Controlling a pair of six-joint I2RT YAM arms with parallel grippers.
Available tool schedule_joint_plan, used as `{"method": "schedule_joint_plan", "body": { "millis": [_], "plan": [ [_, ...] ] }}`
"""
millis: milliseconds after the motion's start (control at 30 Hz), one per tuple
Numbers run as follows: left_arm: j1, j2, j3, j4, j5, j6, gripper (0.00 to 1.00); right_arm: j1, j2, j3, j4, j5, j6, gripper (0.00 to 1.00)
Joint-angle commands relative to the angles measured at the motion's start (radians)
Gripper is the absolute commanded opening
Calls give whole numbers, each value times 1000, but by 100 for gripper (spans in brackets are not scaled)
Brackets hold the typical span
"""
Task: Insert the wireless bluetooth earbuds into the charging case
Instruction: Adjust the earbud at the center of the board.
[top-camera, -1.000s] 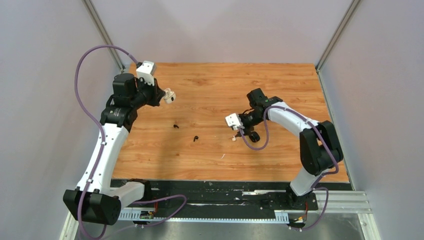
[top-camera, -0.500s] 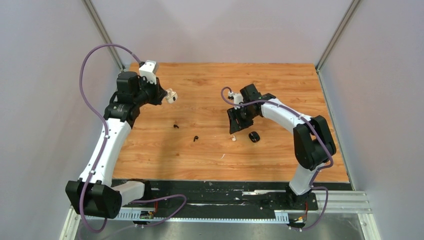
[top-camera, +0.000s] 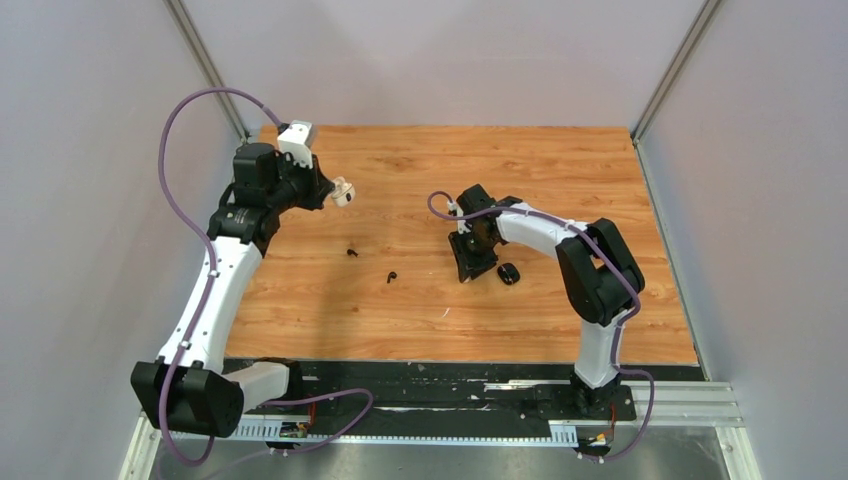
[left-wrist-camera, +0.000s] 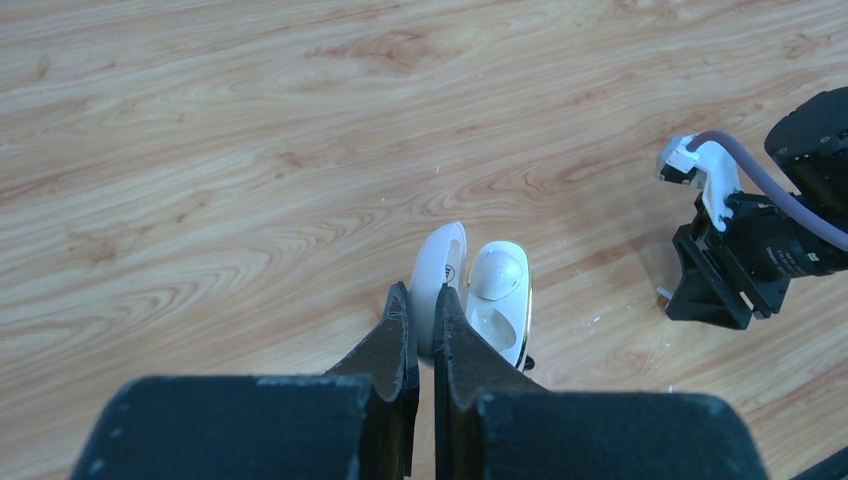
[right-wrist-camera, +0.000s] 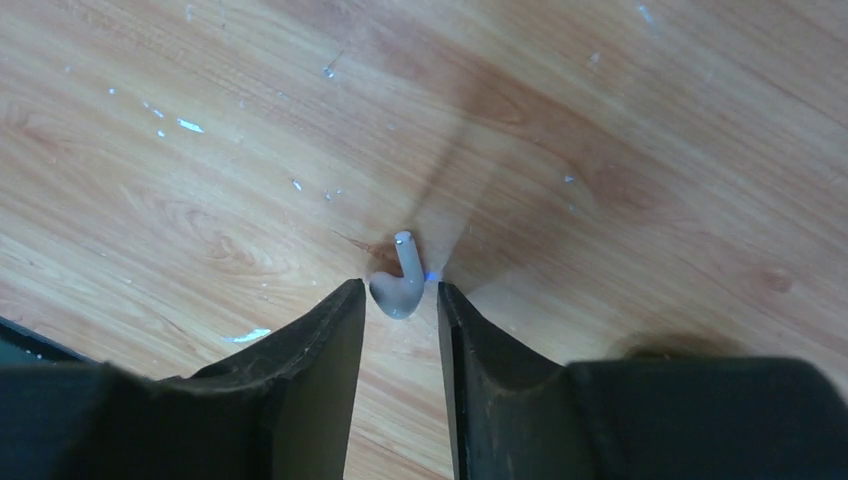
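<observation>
My left gripper (left-wrist-camera: 420, 298) is shut on the lid of an open white charging case (left-wrist-camera: 470, 300), held above the table at the far left (top-camera: 343, 192). A rounded white earbud seems to sit in the case's upper well, and the lower well looks empty. In the right wrist view a white earbud (right-wrist-camera: 404, 262) lies on the wood, its bulb between the tips of my right gripper (right-wrist-camera: 400, 288). The jaws are open, with a small gap on each side of the bud. Two black earbuds (top-camera: 352, 252) (top-camera: 390, 277) lie mid-table.
A black oval case (top-camera: 509, 273) rests just right of my right gripper (top-camera: 466, 264). White specks dot the wooden table (top-camera: 560, 170). Grey walls close in on the left, right and back. My right arm's wrist (left-wrist-camera: 750, 260) shows in the left wrist view.
My right arm has come down, its wrist turned over the white earbud, and its jaws have narrowed. The left arm shifted slightly with the case, then held still.
</observation>
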Motion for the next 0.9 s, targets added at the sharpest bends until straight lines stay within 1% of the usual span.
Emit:
{"method": "schedule_joint_plan", "body": {
  "millis": [0, 133, 233, 267, 333, 400, 467, 500, 633, 733, 800, 867],
  "plan": [
    [2, -41, 14, 43, 9, -16, 0, 11, 29, 27, -3, 78, 22, 32],
    [3, -43, 6, 56, 9, -20, 0, 26, 24, -10, 7, 64, -40, 21],
    [3, -41, 1, 70, 12, -22, 0, 36, 10, -39, 32, 20, -142, 9],
    [4, -40, -1, 72, 13, -22, 0, 39, 5, -41, 38, -1, -223, 7],
    [3, -40, -4, 79, 14, -23, 0, 57, 4, -24, 30, -54, -388, 7],
    [4, -40, -10, 82, 16, -22, 0, 81, 15, -10, 1, -121, -604, 8],
    [4, -42, -13, 87, 17, -21, 0, 95, 3, -23, 0, -165, -856, 3],
    [4, -42, -14, 88, 18, -22, 0, 96, -9, -41, 15, -173, -973, 2],
    [3, -49, -10, 85, 15, -26, 0, 96, -37, -117, 35, -180, -1412, 2],
    [3, -53, -2, 77, 8, -20, 0, 86, -41, -147, 37, -198, -1641, 1],
    [4, -57, 2, 69, 3, -12, 0, 87, -22, -130, 41, -204, -1687, 8],
    [4, -62, 3, 64, -1, -10, 0, 89, 9, -81, 40, -213, -1632, 16]
  ]
}}
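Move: The white earbud lies on the table right between the right hand's open fingertips, straight below by about 1 cm or less. The black case stands some 8 cm to this hand's right and 1 cm farther out; one black earbud lies about 13 cm to its left, level with it. From the left hand, which holds the white case up, the white earbud lies some 21 cm right, 8 cm back and 27 cm below. Staying low at the table, the right hand first closes its fingers and pinches the white earbud by its rounded head. Then it turns about 85 degrees counter-clockwise, fingers still pointing mostly down, while shifting some 2 cm left and slightly back, towards the nearer black earbud. The left hand keeps its grip on the white case. ##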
